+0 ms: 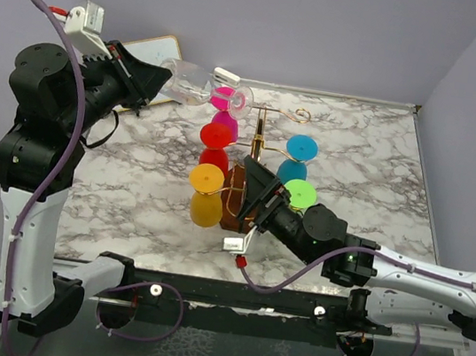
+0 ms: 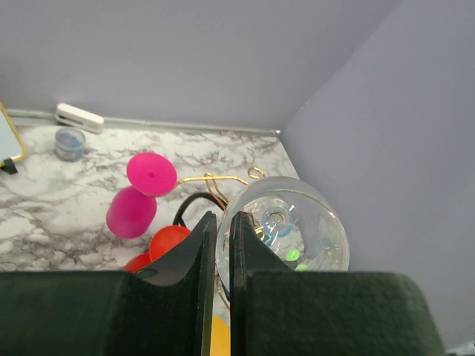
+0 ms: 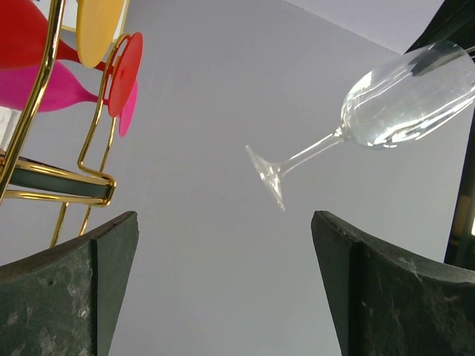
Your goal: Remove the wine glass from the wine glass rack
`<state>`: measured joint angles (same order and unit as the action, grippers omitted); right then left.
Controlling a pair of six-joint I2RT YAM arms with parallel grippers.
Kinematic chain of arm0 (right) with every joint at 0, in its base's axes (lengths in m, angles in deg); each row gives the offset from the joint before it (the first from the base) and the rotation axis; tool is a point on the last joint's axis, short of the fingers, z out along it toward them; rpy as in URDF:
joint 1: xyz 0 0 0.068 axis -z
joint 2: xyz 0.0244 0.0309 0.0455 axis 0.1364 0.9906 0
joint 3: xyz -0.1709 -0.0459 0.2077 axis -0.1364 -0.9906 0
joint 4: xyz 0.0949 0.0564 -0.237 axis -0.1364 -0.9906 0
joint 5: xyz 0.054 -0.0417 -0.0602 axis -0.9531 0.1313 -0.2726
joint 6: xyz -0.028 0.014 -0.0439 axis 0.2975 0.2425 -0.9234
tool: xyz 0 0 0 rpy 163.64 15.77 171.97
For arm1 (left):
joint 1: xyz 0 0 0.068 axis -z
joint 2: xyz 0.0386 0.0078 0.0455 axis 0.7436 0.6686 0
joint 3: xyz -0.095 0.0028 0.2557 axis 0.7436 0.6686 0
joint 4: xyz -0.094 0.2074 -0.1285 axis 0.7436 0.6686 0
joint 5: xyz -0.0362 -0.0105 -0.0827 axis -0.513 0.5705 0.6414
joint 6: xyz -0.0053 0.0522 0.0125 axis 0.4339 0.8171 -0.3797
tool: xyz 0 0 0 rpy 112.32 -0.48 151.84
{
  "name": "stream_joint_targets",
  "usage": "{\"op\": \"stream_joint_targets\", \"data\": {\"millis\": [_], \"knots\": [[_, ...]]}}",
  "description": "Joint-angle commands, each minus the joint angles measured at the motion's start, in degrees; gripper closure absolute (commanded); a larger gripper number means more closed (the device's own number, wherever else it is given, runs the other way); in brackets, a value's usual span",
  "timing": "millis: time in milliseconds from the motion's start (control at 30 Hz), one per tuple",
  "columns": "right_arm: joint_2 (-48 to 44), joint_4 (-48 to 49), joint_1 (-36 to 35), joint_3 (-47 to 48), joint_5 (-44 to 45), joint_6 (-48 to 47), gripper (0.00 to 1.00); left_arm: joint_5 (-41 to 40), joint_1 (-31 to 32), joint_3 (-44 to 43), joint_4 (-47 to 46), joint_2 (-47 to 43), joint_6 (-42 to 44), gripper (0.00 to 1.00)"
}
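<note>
The clear wine glass (image 1: pixel 189 87) is in the air, tilted, just left of the top of the wine glass rack (image 1: pixel 258 138). My left gripper (image 1: pixel 165 78) is shut on the rim of its bowl. In the left wrist view the glass wall (image 2: pixel 286 230) sits pinched between the nearly closed fingers of that gripper (image 2: pixel 223 222). My right gripper (image 1: pixel 249 199) is raised beside the rack's dark wooden base (image 1: pixel 234 206), pointing upward. Its wrist view shows the open gripper (image 3: pixel 223 219) with nothing between its fingers, the wine glass (image 3: pixel 401 96) free above it and the gold wire rack (image 3: pixel 74 170) to the left.
Coloured plastic glasses hang on the rack: pink (image 1: pixel 228 100), red (image 1: pixel 216 135), yellow (image 1: pixel 206 193), blue (image 1: pixel 301 148) and green (image 1: pixel 300 193). A gold-edged tablet (image 1: pixel 155 45) leans at the back left. A white block (image 2: pixel 79 116) and a small grey cap (image 2: pixel 69 143) lie by the back wall.
</note>
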<state>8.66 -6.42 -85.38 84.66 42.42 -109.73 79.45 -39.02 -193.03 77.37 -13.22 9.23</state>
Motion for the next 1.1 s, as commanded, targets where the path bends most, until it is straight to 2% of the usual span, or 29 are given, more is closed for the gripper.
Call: {"op": "stream_joint_targets", "data": {"millis": [0,200,333,467,567,700,833,900,933,1000,1067], "knots": [[-1.80,4.15,0.50,-1.80,1.84,2.97,0.01,-9.93,0.21,-4.74,-2.47,2.38,3.18,1.00],[-1.36,9.40,0.82,-2.18,6.28,6.01,0.00,-15.24,0.17,-8.60,-0.98,10.38,7.32,1.00],[1.06,15.37,0.96,1.14,9.02,11.41,0.00,-19.97,0.06,-5.69,-2.60,13.06,10.03,1.00],[6.02,14.89,2.96,10.26,9.42,21.06,0.00,-22.30,-1.73,-2.52,-3.65,14.35,12.28,1.00],[11.21,14.11,5.92,17.81,9.69,28.66,0.00,-21.06,-6.08,0.77,-5.35,14.75,12.78,1.00],[19.02,9.15,11.61,31.37,14.23,41.36,0.01,-18.15,-13.33,4.24,-7.79,16.46,12.58,1.00],[25.01,0.46,16.48,43.72,19.63,55.03,0.04,-22.18,-14.43,4.68,-6.71,19.09,13.70,1.00],[28.13,-10.00,19.37,51.67,20.81,66.45,0.11,-23.35,-14.50,5.58,-6.10,19.99,14.31,1.00],[29.73,-17.19,21.17,56.29,20.15,73.08,0.18,-24.06,-14.55,6.41,-6.07,20.15,14.60,1.00],[31.96,-29.99,25.68,64.15,16.65,85.84,0.41,-26.08,-14.55,9.14,-6.13,20.25,15.27,1.00],[33.17,-38.96,30.14,68.85,11.80,95.62,0.72,-27.25,-14.55,11.12,-6.06,20.41,15.75,1.00]]}}
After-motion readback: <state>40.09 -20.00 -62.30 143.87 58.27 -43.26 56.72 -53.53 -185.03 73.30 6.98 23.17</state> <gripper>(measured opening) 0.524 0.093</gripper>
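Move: The left hand already holds the clear wine glass by its rim; the bare marble in front of the whiteboard is about 22 cm ahead of it, 18 to its left and 50 below. From this hand the whiteboard is roughly 35 cm ahead, 23 left and 42 below, and the magenta glass 17 ahead, 7 right and 33 below. From the empty right hand, the rack's middle is some 12 cm ahead, 4 right and 18 below; that marble is 28 ahead, 30 left and 37 below. The left hand keeps the clear glass's rim pinched and carries it away from the rack towards the marble by the whiteboard, about 16 cm forward and as far left, rising a touch before sinking some 16 cm overall, while the wrist swings about 30 degrees counter-clockwise and the fingers tip down. The open, empty right hand hardly moves at first, then sweeps forward and up over the rack, about 15 cm each way with a little drift right, rolling strongly until its fingers point nearly straight ahead and starting to close on nothing. ##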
